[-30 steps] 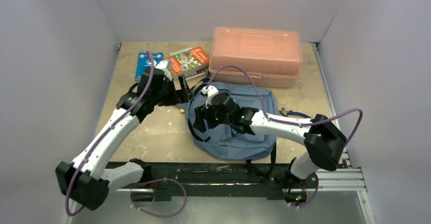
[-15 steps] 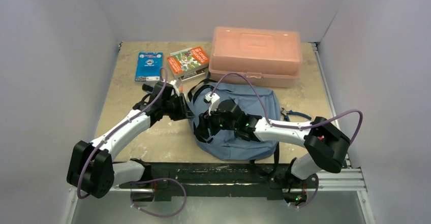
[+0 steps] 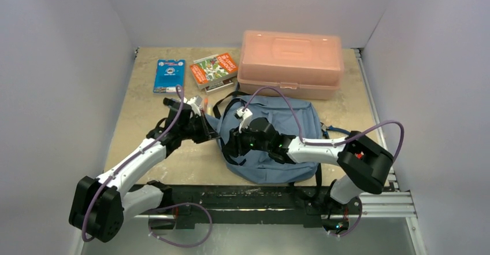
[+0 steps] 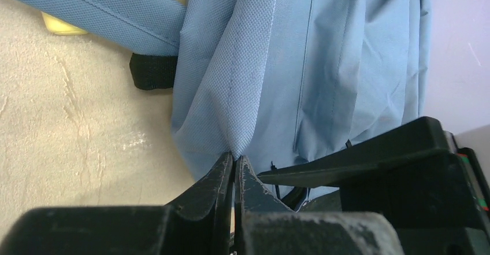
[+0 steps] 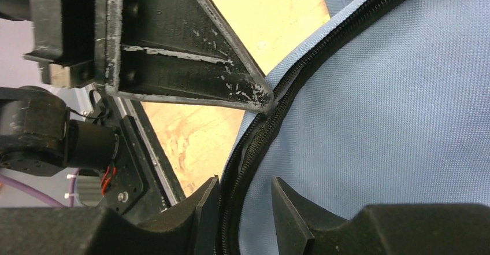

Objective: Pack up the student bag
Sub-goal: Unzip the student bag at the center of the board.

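Observation:
The student bag, blue-grey fabric with a dark zipper, lies flat in the middle of the table. My left gripper is at its left edge. In the left wrist view that gripper is shut on a raised fold of the bag's fabric. My right gripper sits on the bag's near-left corner. In the right wrist view it is open, jaws partly apart and straddling the zipper; its left finger touches the zipper. The left gripper's fingers show just above.
A salmon-pink plastic box stands behind the bag. An orange-green book and a blue packet lie at the back left. Blue-handled pliers peek out at the bag's right. A small yellow item lies under a shoulder strap.
The left gripper came down to the bag's left edge and shut on a fold of fabric. The right gripper's jaws narrowed around the zipper and shifted slightly towards the near-left corner.

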You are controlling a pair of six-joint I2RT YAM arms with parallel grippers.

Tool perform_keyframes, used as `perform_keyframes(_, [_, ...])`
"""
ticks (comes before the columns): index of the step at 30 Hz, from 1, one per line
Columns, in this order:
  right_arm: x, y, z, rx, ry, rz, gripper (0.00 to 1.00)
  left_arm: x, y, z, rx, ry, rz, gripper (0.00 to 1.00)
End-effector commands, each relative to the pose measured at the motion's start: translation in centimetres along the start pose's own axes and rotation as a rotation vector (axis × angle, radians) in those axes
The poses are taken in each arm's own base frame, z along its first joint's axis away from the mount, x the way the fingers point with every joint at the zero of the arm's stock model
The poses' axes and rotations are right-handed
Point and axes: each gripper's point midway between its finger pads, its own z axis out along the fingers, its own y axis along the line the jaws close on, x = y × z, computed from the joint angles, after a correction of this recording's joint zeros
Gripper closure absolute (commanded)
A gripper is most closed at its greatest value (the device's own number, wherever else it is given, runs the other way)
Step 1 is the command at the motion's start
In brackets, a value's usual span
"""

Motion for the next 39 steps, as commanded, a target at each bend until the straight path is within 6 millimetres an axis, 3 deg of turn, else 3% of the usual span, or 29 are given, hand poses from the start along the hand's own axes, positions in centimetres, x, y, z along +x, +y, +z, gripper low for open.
perform_keyframes(1, [-0.2,-0.7,0.7,0.022,-0.043,0.04,0.59,-0.7,-1.8,0.1,0.097,-0.029,0.004,1.0])
perform_keyframes(4, [0.4,-1.0,1.3,0.025,-0.036,0.057,0.61,-0.5,-1.9,0.4,0.115,-0.018,-0.003,1.0])
perform_keyframes(9, [0.4,-0.6,1.4,0.002,-0.033,0.066,0.98,-0.1,-1.3,0.5,0.096,-0.012,-0.01,1.0])
perform_keyframes(12, [0.0,-1.1,0.4,0.047,-0.05,0.08,1.0,0.1,-0.1,0.4,0.038,-0.022,-0.023,1.0])
perform_keyframes(17, [-1.4,-1.3,-3.1,0.066,-0.164,0.127,1.0,0.6,2.4,0.0,-0.078,-0.045,-0.057,1.0])
perform_keyframes(21, [-3.2,0.9,-6.4,-0.049,-0.309,0.102,1.0,0.9,2.6,-0.2,-0.076,-0.043,-0.059,1.0])
perform_keyframes(24, [-3.4,1.2,-6.7,-0.072,-0.327,0.068,1.0,1.2,1.7,-0.1,-0.037,-0.011,-0.056,1.0])
perform_keyframes(25, [-3.3,1.2,-6.6,-0.075,-0.319,0.053,1.0,1.1,1.0,-0.2,-0.009,-0.004,-0.051,0.93])
perform_keyframes(27, [-2.9,1.1,-6.4,-0.077,-0.313,0.033,1.0,0.7,-0.5,-0.6,0.057,-0.006,-0.037,0.65])
perform_keyframes(29, [-3.0,1.1,-6.4,-0.077,-0.319,0.018,1.0,0.2,-1.9,-1.4,0.104,-0.021,-0.018,0.48])
perform_keyframes(36, [-2.8,0.6,-6.7,-0.039,-0.283,-0.062,1.0,-2.7,-6.7,-4.7,0.218,-0.1,0.029,0.16])
perform_keyframes(39, [-3.0,0.7,-7.1,-0.038,-0.284,-0.083,1.0,-3.5,-8.2,-4.8,0.215,-0.07,0.015,0.14])
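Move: The left gripper is already shut on the blue cloth of the student bag's left edge. The open zipper edge lies roughly 4 cm back, 1 cm to its right and 3 cm below it; the orange marker is some 13 cm ahead, 5 cm left and 8 cm lower. The right gripper, half open, straddles that zipper edge, which is about 1 cm left of its fingertips and 2 cm below them; the bag's middle lies around 17 cm right, 3 cm ahead and 5 cm lower. Sink the right gripper about 2.5 cm onto the zipper edge and pinch it shut, then pull that edge right and up some 5 cm each, rolling the hand's left side up about 10 degrees, and hold it there. Keep the left grip on the opposite edge during the pull, easing slightly down and back, then open and rise clear by about 7 cm. ##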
